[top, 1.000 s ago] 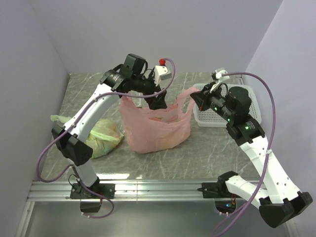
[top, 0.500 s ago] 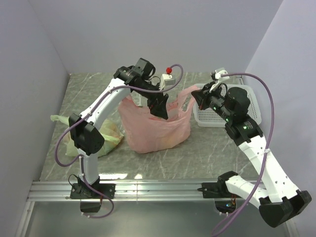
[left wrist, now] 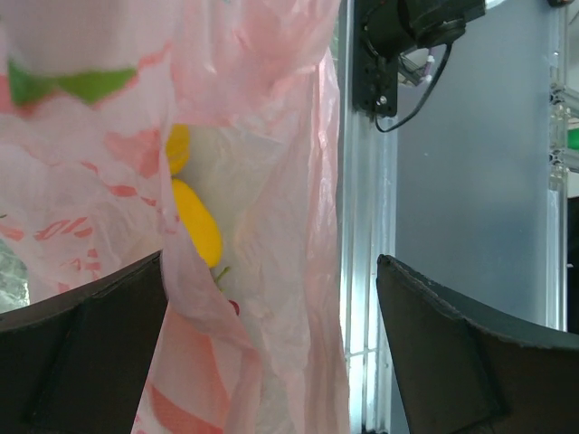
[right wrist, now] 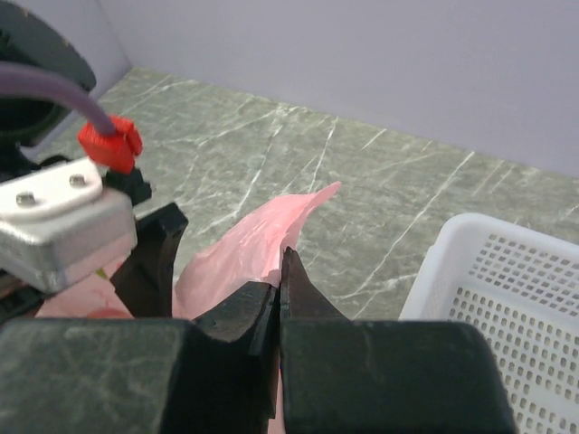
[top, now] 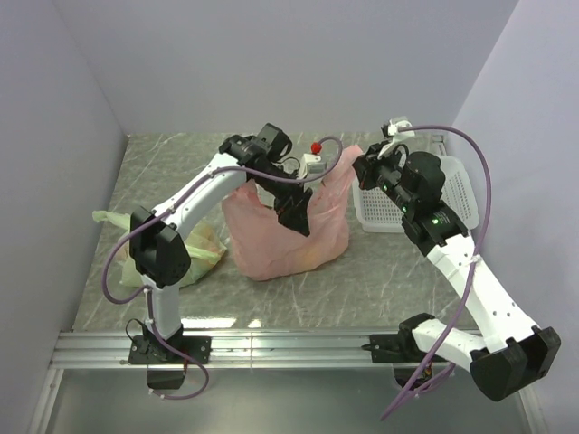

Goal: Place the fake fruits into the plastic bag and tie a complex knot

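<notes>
The salmon-pink plastic bag (top: 285,237) stands mid-table, its right handle (top: 339,172) pulled up taut. My right gripper (top: 363,168) is shut on that handle; in the right wrist view the jaws (right wrist: 281,264) pinch the pink strip (right wrist: 258,242). My left gripper (top: 298,215) hangs open at the bag's mouth, tilted nearer level than straight down. In the left wrist view its fingers (left wrist: 86,357) stand wide apart, with loose bag film (left wrist: 271,226) between them. Yellow fake fruits (left wrist: 199,231) show through the film, with a dark red bit (left wrist: 234,307) beside them. The knot is out of view.
A pale green bag (top: 185,246) lies left of the pink one, beside the left arm. A white perforated basket (top: 412,210) sits at the right, under the right arm. Purple walls close the back and sides. An aluminium rail (top: 298,344) runs along the near edge.
The right gripper has kept hold of the handle, stretching it upright. The left gripper has shifted right and toward the bag's near side, still open.
</notes>
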You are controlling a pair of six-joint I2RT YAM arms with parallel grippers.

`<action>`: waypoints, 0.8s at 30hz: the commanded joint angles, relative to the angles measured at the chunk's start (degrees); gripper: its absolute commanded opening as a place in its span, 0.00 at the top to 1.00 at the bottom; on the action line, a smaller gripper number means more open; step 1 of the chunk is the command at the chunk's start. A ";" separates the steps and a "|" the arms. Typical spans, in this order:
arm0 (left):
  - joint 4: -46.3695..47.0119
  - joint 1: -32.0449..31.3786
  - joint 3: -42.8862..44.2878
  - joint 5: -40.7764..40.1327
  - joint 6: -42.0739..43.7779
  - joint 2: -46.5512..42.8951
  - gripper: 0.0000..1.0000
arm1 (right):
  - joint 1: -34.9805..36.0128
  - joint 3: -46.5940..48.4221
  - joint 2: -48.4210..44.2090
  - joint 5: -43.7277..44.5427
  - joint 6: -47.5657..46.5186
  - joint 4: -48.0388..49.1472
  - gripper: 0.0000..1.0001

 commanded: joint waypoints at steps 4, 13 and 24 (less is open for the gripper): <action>8.21 -0.33 -4.80 -3.67 -3.00 -5.31 0.13 | 0.28 1.68 -0.26 2.70 1.33 4.42 1.00; 5.58 2.21 -7.62 1.23 2.26 -4.70 0.99 | -1.38 8.18 0.53 -13.72 -0.68 -9.98 0.68; -3.02 3.53 -6.05 7.29 13.07 -4.62 0.99 | -12.29 3.89 -6.84 -40.10 -23.68 -28.89 0.02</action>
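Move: A fold of the pink plastic bag hangs between the left hand's open fingers, practically at its hand point and about 1 cm below; the fruit-filled body of the bag lies some 17 cm below, 3 cm back and 3 cm left. The bag handle, still pinched in the right hand's shut fingers, is about 9 cm ahead, 15 cm right and 9 cm above the left hand. From the right hand the white basket stands roughly 6 cm ahead, 18 cm right, 33 cm below. The bag's film is pinched by the left fingers, which shut from wide open while sinking about 1.5 cm, then keep hold and shift some 2 cm left. Just as they finish closing, the right fingers open wide and let go of the handle; that hand draws back about 6 cm and sinks a little, its fingers swinging some 20 degrees counter-clockwise and tipping down. ##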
